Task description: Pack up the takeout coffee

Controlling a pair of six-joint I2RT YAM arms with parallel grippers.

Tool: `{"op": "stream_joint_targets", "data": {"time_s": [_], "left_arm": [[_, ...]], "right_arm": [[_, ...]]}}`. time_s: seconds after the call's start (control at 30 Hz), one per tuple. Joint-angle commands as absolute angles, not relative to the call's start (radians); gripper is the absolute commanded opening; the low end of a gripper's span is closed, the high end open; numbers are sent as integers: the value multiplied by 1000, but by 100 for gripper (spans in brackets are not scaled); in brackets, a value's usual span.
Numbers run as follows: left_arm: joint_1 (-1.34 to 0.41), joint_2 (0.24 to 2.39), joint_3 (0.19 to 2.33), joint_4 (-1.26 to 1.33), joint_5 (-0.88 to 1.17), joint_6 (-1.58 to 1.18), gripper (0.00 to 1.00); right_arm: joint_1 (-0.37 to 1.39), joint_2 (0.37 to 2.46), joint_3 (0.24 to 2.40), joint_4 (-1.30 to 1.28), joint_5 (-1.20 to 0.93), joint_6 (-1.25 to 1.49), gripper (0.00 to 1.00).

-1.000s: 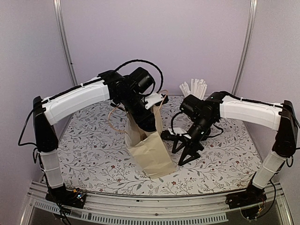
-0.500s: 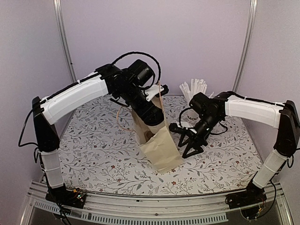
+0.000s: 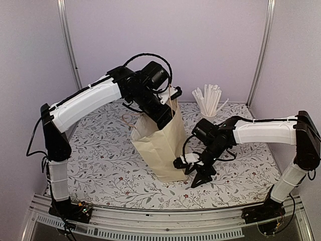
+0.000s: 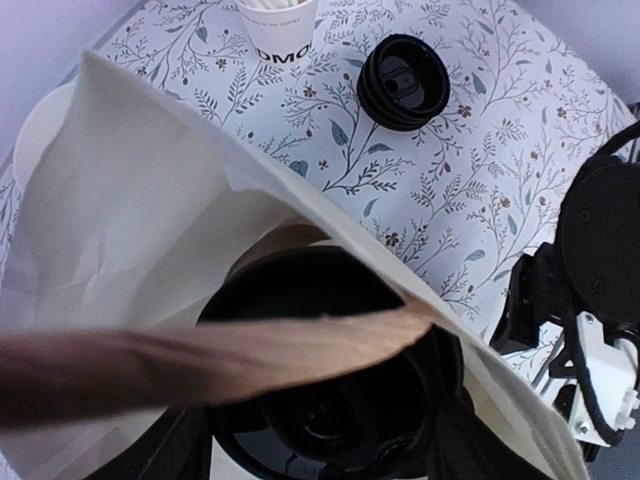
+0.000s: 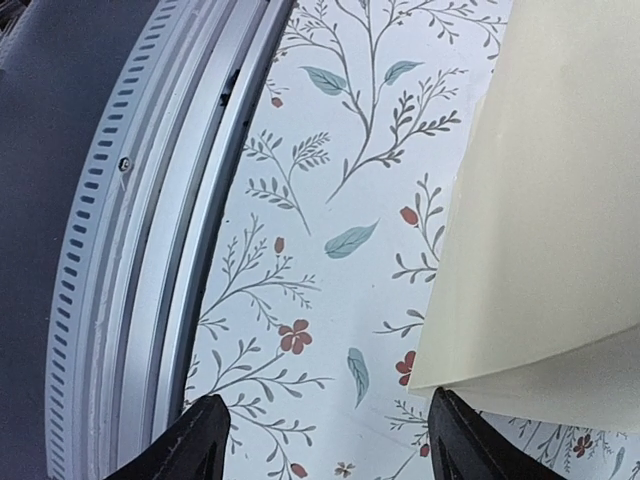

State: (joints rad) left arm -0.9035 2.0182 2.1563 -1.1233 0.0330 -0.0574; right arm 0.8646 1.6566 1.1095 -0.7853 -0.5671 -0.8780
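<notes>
A cream paper bag (image 3: 161, 145) stands mid-table. My left gripper (image 3: 165, 114) reaches into its open mouth. In the left wrist view it (image 4: 320, 440) is shut on a coffee cup with a black lid (image 4: 320, 395), inside the bag (image 4: 150, 200); a blurred brown handle loop (image 4: 200, 360) crosses in front. A stack of black cup (image 4: 403, 82) lids stands on the table beyond the bag; the top view hides it behind my right arm. My right gripper (image 3: 193, 171) is open and empty, low by the bag's near right corner (image 5: 540, 250), with its fingertips (image 5: 205, 445) over the tablecloth.
A white cup of white straws (image 3: 210, 103) stands at the back right and also shows in the left wrist view (image 4: 278, 25). The metal rail of the table's front edge (image 5: 150, 200) runs close by my right gripper. The floral tablecloth (image 3: 95, 150) covers the table.
The bag has swung from leaning to more upright and shifted left. My left gripper stays in its mouth. My right gripper has moved down to the bag's near corner.
</notes>
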Motion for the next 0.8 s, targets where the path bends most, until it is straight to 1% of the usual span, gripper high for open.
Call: {"op": "stream_joint_targets", "data": {"time_s": [0.0, 0.13, 0.27, 0.37, 0.57, 0.67, 0.77], "left_arm": [[-925, 2018, 2182, -1127, 35, -93, 39], [-939, 2005, 2184, -1137, 19, -90, 39], [-940, 1991, 2194, -1144, -25, -75, 40], [-933, 1977, 2203, -1136, -41, -71, 40], [-927, 1944, 2232, -1181, -64, -75, 40], [-918, 1914, 2226, -1191, -66, -84, 40], [-908, 1893, 2215, -1192, -68, -86, 40]], "right_arm": [[866, 1683, 1116, -702, -549, -850, 71], [827, 1617, 1086, -809, -551, -883, 71], [734, 1542, 1166, -925, -597, -915, 72], [713, 1525, 1213, -937, -606, -902, 74], [707, 1532, 1225, -923, -649, -864, 74], [706, 1518, 1316, -975, -672, -853, 75], [708, 1512, 1488, -1071, -710, -838, 76]]}}
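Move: Inside the mouth of the paper bag the left hand still grips the black-lidded cup; the bag's middle is about 12 cm below this hand and 2 cm back, about 1 cm left. From it, the stack of lids stands some 8 cm ahead and 19 right, the straw cup about 18 ahead and 16 right, both roughly 20 lower. The bag's near lower corner is some 6 cm ahead of the right hand, 3 left and 7 below; the bag's middle is about 12 ahead, 10 left and slightly higher. Rising about 9 cm beside the bag, the right hand also goes some 4 cm forward and a little right after a slight dip, its fingers staying open and its wrist turning about 10 degrees; whether it touches the paper can't be seen. The left hand keeps its grip on the lidded cup, eases back about 1 cm, then draws the cup up about 3 cm and slightly left. ##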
